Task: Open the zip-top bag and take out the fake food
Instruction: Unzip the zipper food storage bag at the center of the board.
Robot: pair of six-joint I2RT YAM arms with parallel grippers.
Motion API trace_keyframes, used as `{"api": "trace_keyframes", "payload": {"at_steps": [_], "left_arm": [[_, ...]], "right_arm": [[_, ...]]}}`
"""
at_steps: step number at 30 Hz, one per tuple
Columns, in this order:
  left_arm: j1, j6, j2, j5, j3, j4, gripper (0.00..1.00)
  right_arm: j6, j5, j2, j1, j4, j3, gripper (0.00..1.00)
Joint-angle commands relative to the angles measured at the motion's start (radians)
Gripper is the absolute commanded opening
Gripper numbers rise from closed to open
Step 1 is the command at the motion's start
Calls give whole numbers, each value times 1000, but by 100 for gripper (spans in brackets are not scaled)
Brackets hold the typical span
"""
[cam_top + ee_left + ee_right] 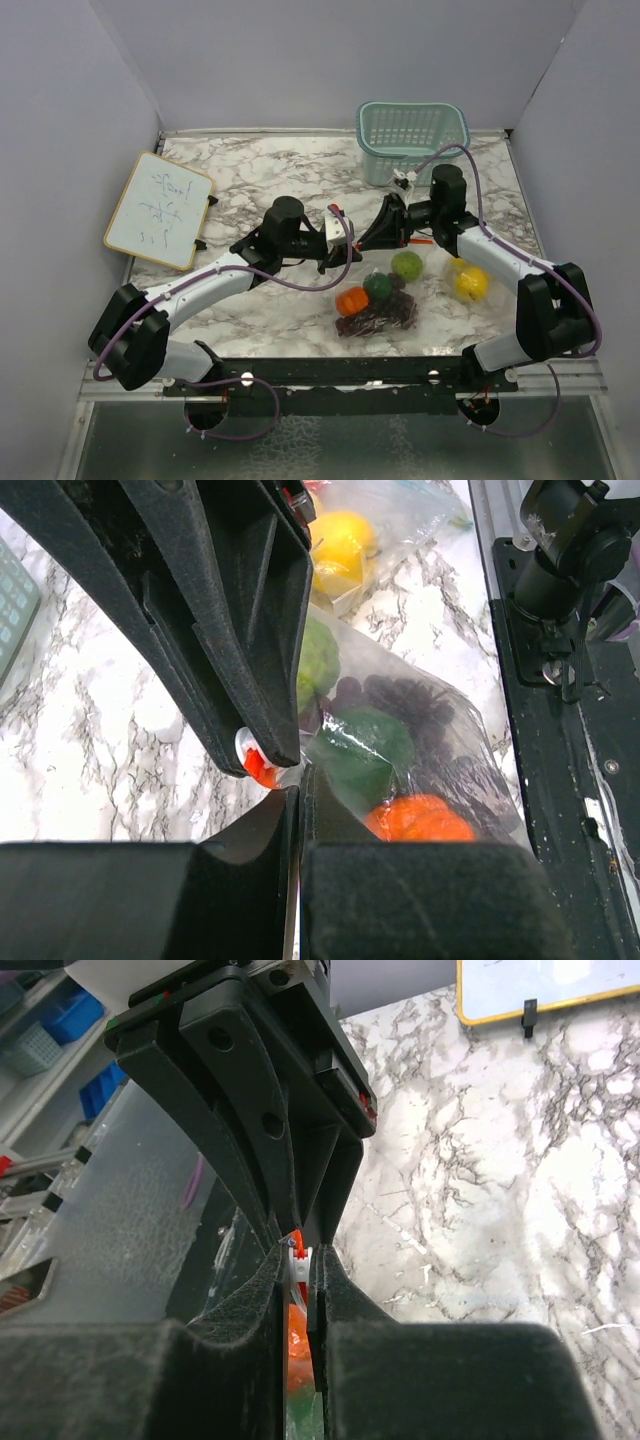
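The clear zip-top bag point(385, 300) lies on the marble top between my arms. Inside it are an orange point(351, 300), a dark green piece point(378, 286), a lime point(406, 265) and purple grapes point(388, 316). A yellow lemon point(471, 284) lies to the right, under clear film. My left gripper point(298, 810) is shut on the bag's top edge. My right gripper point(300, 1270) faces it tip to tip, shut on the white and red zip slider point(301, 1258). In the left wrist view the orange point(420, 822) and the dark green piece point(360, 750) show through the film.
A teal mesh basket point(412, 135) stands at the back right. A small whiteboard point(160, 210) leans at the left. White walls close in the sides and back. A black rail point(400, 372) runs along the near edge.
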Motion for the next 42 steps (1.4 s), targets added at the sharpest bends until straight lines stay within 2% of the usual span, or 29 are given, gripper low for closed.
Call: {"api": "trace_keyframes", "payload": {"at_steps": [1,7,15,22,29,36,42], "left_arm": [[-6,15,-35,-16,0,28,0],[-6,-3,-53,-78,-20,66,0],[55,-145,-119,-418,-85,200,0],[214,-319,-104,-405,-72,286,0],[321,-427,-91,-439,-40,273,0],[433,-520,-68,-519,-15,239,0],[526,-613,-6,-511,24,269,0]], "right_arm": [[-41,30,-36,5,27,0,2],[-66,43,-35,5,-25,21,1],[-58,134,-43,5,-22,7,1],[-49,227,-53,2,-41,21,1],[-65,412,-93,-27,-137,40,1],[-36,566,-195,-41,-91,-29,1],[-84,605,-258,-44,-187,-38,1]]}}
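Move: The left hand holds the zip's left end, and the white slider, already pinched by the right fingers, sits about 2 cm to its right and 1 cm ahead. From the left hand, the orange is some 7 cm back and 2 cm right, the avocado 4 cm back and 6 cm right, the lime 12 cm right and 1 cm back, all roughly 10 cm below. The right hand has the slider right at its fingertips, with the lime some 10 cm right of it and 2 cm back. Forward and left, slowly then fast, the left hand draws the zip's end away from the slider for about 24 cm in all, rising slightly and swinging round counter-clockwise. The right hand keeps its pinch on the slider, follows forward some 7 cm, then eases right and up a little, turning about 30 degrees clockwise. Both grippers stay shut. ##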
